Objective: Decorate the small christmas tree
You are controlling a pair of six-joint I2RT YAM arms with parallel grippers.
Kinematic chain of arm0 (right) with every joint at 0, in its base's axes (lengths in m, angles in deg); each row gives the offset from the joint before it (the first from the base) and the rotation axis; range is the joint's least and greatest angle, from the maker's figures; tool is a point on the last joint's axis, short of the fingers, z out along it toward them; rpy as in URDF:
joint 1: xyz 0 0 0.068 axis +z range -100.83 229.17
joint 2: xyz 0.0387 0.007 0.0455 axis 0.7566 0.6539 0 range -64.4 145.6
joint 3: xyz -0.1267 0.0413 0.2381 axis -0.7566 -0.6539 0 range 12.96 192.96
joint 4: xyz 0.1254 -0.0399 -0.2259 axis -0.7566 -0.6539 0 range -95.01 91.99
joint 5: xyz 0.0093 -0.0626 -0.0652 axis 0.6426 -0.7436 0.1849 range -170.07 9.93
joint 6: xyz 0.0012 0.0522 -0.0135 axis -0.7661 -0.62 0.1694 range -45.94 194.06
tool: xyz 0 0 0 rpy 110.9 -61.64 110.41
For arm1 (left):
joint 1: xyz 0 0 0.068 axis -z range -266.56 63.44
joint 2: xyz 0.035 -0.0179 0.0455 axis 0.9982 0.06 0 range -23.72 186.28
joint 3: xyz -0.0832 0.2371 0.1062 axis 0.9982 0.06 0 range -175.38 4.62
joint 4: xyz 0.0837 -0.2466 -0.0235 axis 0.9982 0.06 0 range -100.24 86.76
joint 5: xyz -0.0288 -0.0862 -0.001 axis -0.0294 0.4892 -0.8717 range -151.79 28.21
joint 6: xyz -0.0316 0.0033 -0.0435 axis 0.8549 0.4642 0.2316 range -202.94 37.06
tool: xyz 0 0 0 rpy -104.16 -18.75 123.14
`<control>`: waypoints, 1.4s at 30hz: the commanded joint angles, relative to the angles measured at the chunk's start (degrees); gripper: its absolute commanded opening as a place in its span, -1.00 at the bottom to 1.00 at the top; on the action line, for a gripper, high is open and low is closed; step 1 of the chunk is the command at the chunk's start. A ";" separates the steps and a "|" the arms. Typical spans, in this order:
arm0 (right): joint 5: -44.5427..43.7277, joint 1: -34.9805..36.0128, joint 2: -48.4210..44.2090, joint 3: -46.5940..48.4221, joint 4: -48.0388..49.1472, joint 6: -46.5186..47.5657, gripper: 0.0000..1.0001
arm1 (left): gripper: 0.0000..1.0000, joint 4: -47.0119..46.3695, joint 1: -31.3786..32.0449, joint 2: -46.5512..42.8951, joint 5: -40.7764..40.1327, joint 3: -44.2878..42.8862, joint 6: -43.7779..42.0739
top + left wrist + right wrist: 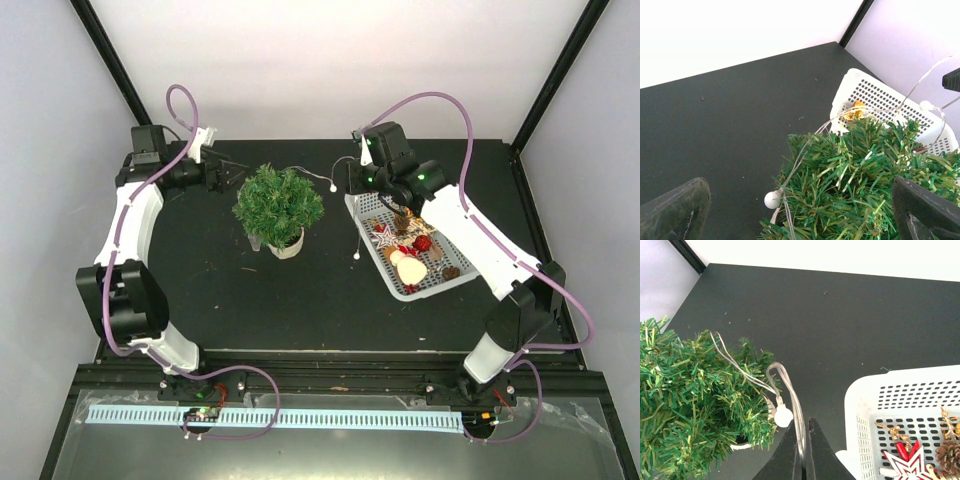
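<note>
The small christmas tree (278, 203) stands mid-table in a round white pot (286, 244). A clear light string with white bulbs (332, 186) drapes over its top and runs to the right. My right gripper (350, 187) hovers just right of the tree, shut on the light string (801, 432), with one bulb (783, 416) beside its fingertips. The tree (690, 400) fills the lower left of that wrist view. My left gripper (232, 180) is open at the tree's left rear, holding nothing. Between its spread fingers (675, 212) lie the tree (860, 185) and a bulb (772, 199).
A white perforated basket (452, 281) sits right of the tree under my right arm, holding a red-and-white star (902, 465), a pinecone (947, 455), gold pieces and other ornaments. Another bulb (356, 256) hangs from the string near the basket's left wall.
</note>
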 commanded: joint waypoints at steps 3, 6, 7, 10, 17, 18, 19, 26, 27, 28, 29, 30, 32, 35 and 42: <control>1.17 0.42 -0.16 -1.95 1.07 -1.00 -0.98 | 0.98 -1.02 -0.33 -7.41 -3.77 0.55 -3.09; 1.86 0.76 -1.68 -5.21 1.95 -1.72 -0.98 | 0.98 -3.11 0.00 -13.45 -4.11 4.74 -3.11; 2.14 0.94 -2.11 -6.16 2.06 -2.09 -0.98 | 0.98 -2.41 0.40 -15.02 -4.21 5.45 -3.86; 2.60 2.30 -4.00 -8.92 2.20 -2.95 -0.98 | 0.98 0.91 2.51 -19.61 -4.17 6.97 -6.48; 1.98 7.28 -8.58 -10.07 0.65 -4.14 -0.98 | 0.98 6.38 12.42 -29.14 -9.39 11.96 -13.97; 1.79 7.88 -9.11 -9.90 0.37 -4.29 -0.98 | 0.98 6.70 13.74 -29.94 -10.22 12.77 -14.38; 1.62 8.36 -9.50 -9.67 -0.04 -4.35 -0.98 | 0.98 7.11 14.86 -30.76 -10.68 13.37 -14.79; 4.57 10.15 -9.97 -8.19 -2.21 -4.65 -0.98 | 0.98 8.67 22.00 -32.22 -14.61 16.62 -17.48; 5.32 10.38 -9.76 -8.28 -2.04 -4.91 -0.98 | 0.98 8.60 22.86 -32.15 -14.91 17.13 -17.49; 6.07 10.53 -9.54 -8.43 -1.82 -5.11 -0.98 | 0.98 8.40 23.92 -32.05 -15.31 17.83 -17.47; 6.80 10.61 -9.36 -8.42 -1.45 -5.37 -0.98 | 0.98 7.89 25.11 -32.19 -16.22 18.86 -17.44; 7.54 10.70 -9.15 -8.50 -1.17 -5.72 -0.98 | 0.98 7.02 26.55 -32.47 -17.28 20.16 -17.55; 8.98 10.80 -8.94 -8.51 -0.11 -6.48 -0.98 | 0.97 5.10 29.59 -33.11 -19.35 22.97 -17.88; 10.54 10.79 -8.78 -8.06 1.12 -7.55 -0.98 | 0.96 2.03 33.93 -33.70 -20.45 26.98 -17.68; 13.23 10.79 -8.32 -6.41 2.28 -8.94 -0.98 | 0.93 -8.81 37.60 -31.93 -20.72 33.80 -12.96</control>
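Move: The loose bulb end of the light string hangs about 29 cm to the left hand's right, 5 cm back and 20 cm lower. The tree, between them, is some 12 cm to its right, nearly level fore and aft, its crown 14 cm below. From the right hand, which already grips the string, the tree lies about 18 cm left and 2 cm ahead; the basket is 16 cm right, 5 cm ahead and 25 cm down. Back and to its right, the open left hand arcs round the tree's left side to its near side, about 20 cm back and 15 cm across, rising some 8 cm before sinking, and swings roughly 30 degrees clockwise towards the hanging string end. The right hand keeps its pinch and carries the string back and left to the tree's near right side, dipping and rising again. ##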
